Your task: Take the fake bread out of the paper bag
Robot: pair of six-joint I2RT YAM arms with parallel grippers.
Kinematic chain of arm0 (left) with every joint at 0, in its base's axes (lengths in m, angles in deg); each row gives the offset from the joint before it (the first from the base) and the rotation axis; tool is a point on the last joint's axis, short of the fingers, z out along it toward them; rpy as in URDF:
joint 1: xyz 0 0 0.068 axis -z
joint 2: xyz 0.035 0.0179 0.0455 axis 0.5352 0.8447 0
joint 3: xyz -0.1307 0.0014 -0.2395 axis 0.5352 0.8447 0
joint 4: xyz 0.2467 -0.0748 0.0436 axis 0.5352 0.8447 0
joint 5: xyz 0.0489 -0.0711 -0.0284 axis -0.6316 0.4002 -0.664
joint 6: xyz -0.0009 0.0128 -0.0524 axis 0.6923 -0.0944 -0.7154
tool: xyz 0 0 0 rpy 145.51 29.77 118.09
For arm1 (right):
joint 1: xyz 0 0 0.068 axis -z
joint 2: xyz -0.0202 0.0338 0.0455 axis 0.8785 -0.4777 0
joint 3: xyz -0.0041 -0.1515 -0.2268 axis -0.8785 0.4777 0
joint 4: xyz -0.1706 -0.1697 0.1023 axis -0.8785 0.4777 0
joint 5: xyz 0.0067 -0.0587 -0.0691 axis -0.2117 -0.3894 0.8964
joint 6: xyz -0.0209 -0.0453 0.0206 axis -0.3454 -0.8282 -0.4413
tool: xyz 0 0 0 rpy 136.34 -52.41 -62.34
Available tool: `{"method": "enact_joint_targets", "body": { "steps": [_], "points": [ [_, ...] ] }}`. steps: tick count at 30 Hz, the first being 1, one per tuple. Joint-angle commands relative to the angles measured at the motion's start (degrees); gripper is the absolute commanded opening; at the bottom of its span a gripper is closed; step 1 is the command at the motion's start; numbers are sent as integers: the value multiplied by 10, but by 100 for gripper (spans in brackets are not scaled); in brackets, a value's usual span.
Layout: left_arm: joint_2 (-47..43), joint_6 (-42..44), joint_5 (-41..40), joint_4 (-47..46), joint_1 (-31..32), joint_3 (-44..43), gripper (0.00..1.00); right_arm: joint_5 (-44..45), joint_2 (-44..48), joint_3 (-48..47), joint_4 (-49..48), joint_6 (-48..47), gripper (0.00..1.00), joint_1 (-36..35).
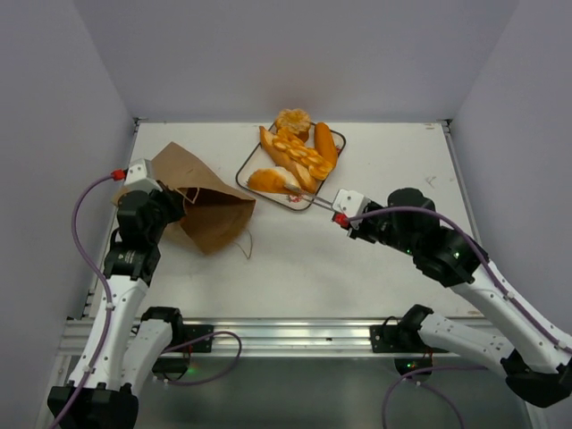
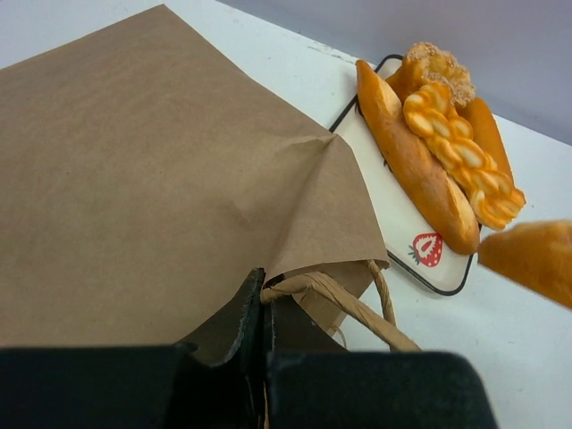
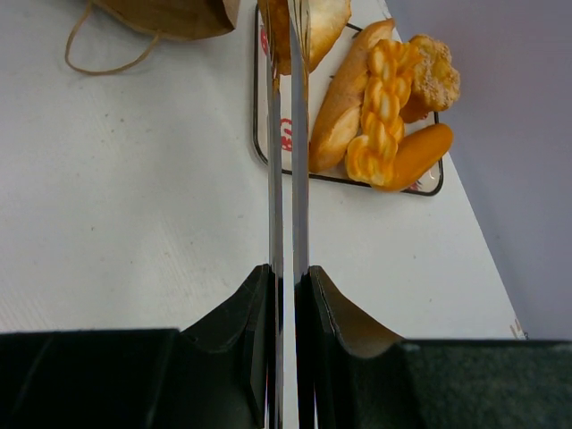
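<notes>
The brown paper bag [image 1: 204, 204] lies on its side at the left, mouth toward the table's middle. My left gripper [image 1: 170, 198] is shut on its cord handle [image 2: 350, 304] at the bag's rim [image 2: 134, 179]. My right gripper [image 1: 345, 215] is shut on metal tongs [image 1: 313, 201], whose long blades [image 3: 286, 179] pinch a golden roll [image 1: 268, 181] over the near-left corner of the tray; the roll also shows in the right wrist view [image 3: 320, 31] and the left wrist view [image 2: 532, 259]. A baguette [image 2: 416, 165], a braided piece [image 2: 460, 152], a ruffled bun [image 1: 293, 121] and an oval roll [image 1: 325, 143] lie on the tray. The bag's inside is partly in view.
The white strawberry-print tray [image 1: 247, 165] sits at the back centre, just right of the bag. The bag's second loose cord handle [image 1: 245, 243] trails on the table in front of it. Grey walls close the left, back and right sides.
</notes>
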Motion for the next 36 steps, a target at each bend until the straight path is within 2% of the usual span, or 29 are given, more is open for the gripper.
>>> {"method": "enact_joint_targets", "body": {
  "steps": [1, 6, 9, 13, 16, 26, 36],
  "points": [
    [-21, 22, 6, 9, -2, -5, 0, 13, -45, -46, -38, 35, 0, 18],
    [-62, 30, 69, 0, -2, 6, 0, 10, -161, -62, -69, 77, 0, 24],
    [-95, 39, 97, -3, -2, 13, 0, -4, -224, -104, -73, 113, 0, 34],
    [-108, 49, 111, 15, -2, 9, 0, -21, -332, -167, -86, 157, 0, 57],
    [-123, 51, 108, 21, -2, 18, 0, -29, -377, -192, -97, 175, 0, 71],
    [-141, 59, 99, 36, -1, 38, 0, -84, -465, -232, -113, 227, 0, 110],
    [-144, 54, 110, 32, -1, 31, 0, -179, -407, -218, -123, 262, 0, 164]
  ]
}}
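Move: Hanging in the tongs' tips, the bread roll is about 13 cm ahead of the right hand, 13 cm to its left and 8 cm lower. The tray's empty near-left end, where it is taken, lies some 22 cm ahead, 17 left and 24 below. The baguette's middle is about 5 cm farther out and 4 cm right of that spot. From the left hand, that spot is roughly 14 cm ahead, 21 right and 18 below. Reaching forward about 15 cm and some 7 cm left while sinking about 9 cm, the right hand carries the tong-held roll to the tray's near-left end, its wrist tipping down roughly 30 degrees and turning clockwise about 15. Its fingers keep their hold on the tongs. The left hand, still pinching the bag's handle, rises then settles, ending about 5 cm back and a little left. ##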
